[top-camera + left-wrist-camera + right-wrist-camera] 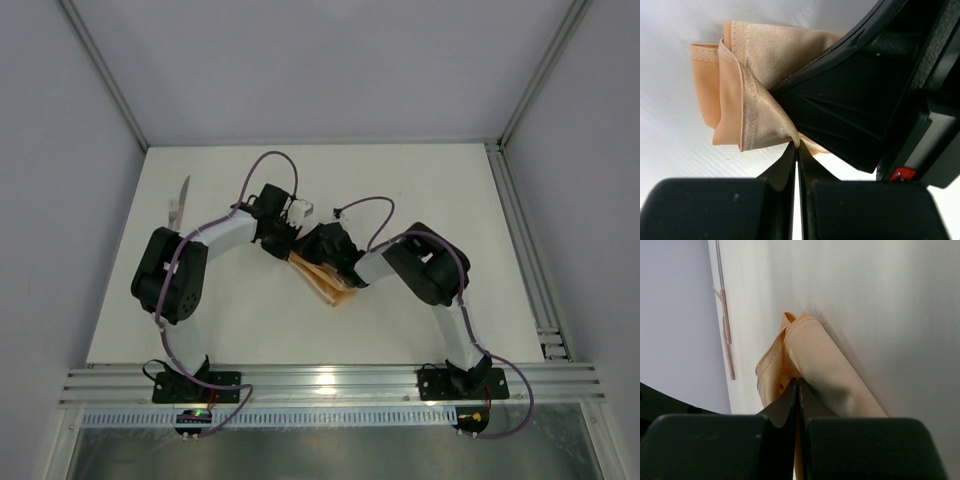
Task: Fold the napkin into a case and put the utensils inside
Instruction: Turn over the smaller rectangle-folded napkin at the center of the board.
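The peach-orange napkin (330, 287) lies folded into a narrow strip mid-table, under both wrists. My left gripper (798, 146) is shut, pinching a stitched fold of the napkin (747, 100) at its tips. My right gripper (799, 381) is also shut, with a layer of the napkin (830, 365) caught between its fingers. Seen from above, the left gripper (290, 250) and right gripper (325, 262) meet over the cloth's far end. The utensils (178, 204), a silver blade with a pale handle, lie at the far left; their pinkish handles (727, 335) show in the right wrist view.
The right arm's black body (865, 100) fills the right of the left wrist view, close to the left fingers. Grey walls stand along the table's left, back and right. A metal rail (330, 383) runs along the near edge at the arm bases.
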Robot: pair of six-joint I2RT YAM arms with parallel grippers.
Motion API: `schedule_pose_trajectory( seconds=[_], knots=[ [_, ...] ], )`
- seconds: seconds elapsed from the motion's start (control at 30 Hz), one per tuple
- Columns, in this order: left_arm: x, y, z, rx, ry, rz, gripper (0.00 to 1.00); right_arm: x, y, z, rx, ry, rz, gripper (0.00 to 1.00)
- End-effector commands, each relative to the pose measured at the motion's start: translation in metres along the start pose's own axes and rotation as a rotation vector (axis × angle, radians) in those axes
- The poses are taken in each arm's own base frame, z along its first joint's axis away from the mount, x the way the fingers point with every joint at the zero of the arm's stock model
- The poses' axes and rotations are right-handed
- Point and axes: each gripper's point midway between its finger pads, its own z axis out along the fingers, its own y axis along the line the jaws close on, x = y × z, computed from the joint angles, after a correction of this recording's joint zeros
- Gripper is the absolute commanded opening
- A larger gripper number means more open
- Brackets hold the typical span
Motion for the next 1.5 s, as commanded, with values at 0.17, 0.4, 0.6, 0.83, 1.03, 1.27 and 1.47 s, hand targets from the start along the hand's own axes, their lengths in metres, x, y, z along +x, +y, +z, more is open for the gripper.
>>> schedule_pose_trajectory(
  seconds=[0.17,0.4,0.6,0.83,1.03,1.27,1.47],
  knots=[
    [0.002,-0.001,0.006,0.016,0.027,0.025,0.0,-0.005,0.049,-0.027,-0.08,0.028,-0.2,0.2],
    [0.006,0.001,0.011,0.009,0.051,0.025,0.0,0.0,0.064,-0.045,-0.108,0.083,-0.254,0.28],
    [0.005,-0.001,0.01,0.017,0.044,0.02,0.0,0.006,0.054,-0.059,-0.091,0.116,-0.263,0.33],
    [0.001,-0.001,0.008,0.02,0.034,0.022,0.0,0.002,0.043,-0.072,-0.035,0.164,-0.552,0.38],
    [-0.002,-0.002,0.008,0.025,0.027,0.014,0.0,-0.002,0.022,-0.087,0.034,0.217,-0.749,0.39],
    [-0.005,-0.002,0.007,0.024,0.023,0.012,0.0,-0.013,0.01,-0.102,0.084,0.228,-0.816,0.42],
    [-0.005,-0.002,0.007,0.026,0.024,0.009,0.0,-0.007,0.0,-0.102,0.094,0.266,-0.88,0.43]
  ],
)
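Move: The folded napkin runs slantwise under both hands. Its middle is about 5 cm back, 6 cm to the right and 2 cm below the right hand, and its near end some 12 cm back and 11 cm right. The left fingers, already pinching its left edge, stand about 3 cm back and 2 cm left of the right hand. From the left hand, the napkin's middle lies roughly 3 cm back and 8 cm right. The napkin's left edge stays pinched in the shut left fingers, which sink about 1 cm towards the board. The right fingers, nearly shut in the fold by that edge, open to somewhat under half and come free upward some 3 cm. The right hand then draws back and right along the napkin, about 7 cm each way, rolling some 50 degrees and tipping its fingers more steeply down. ##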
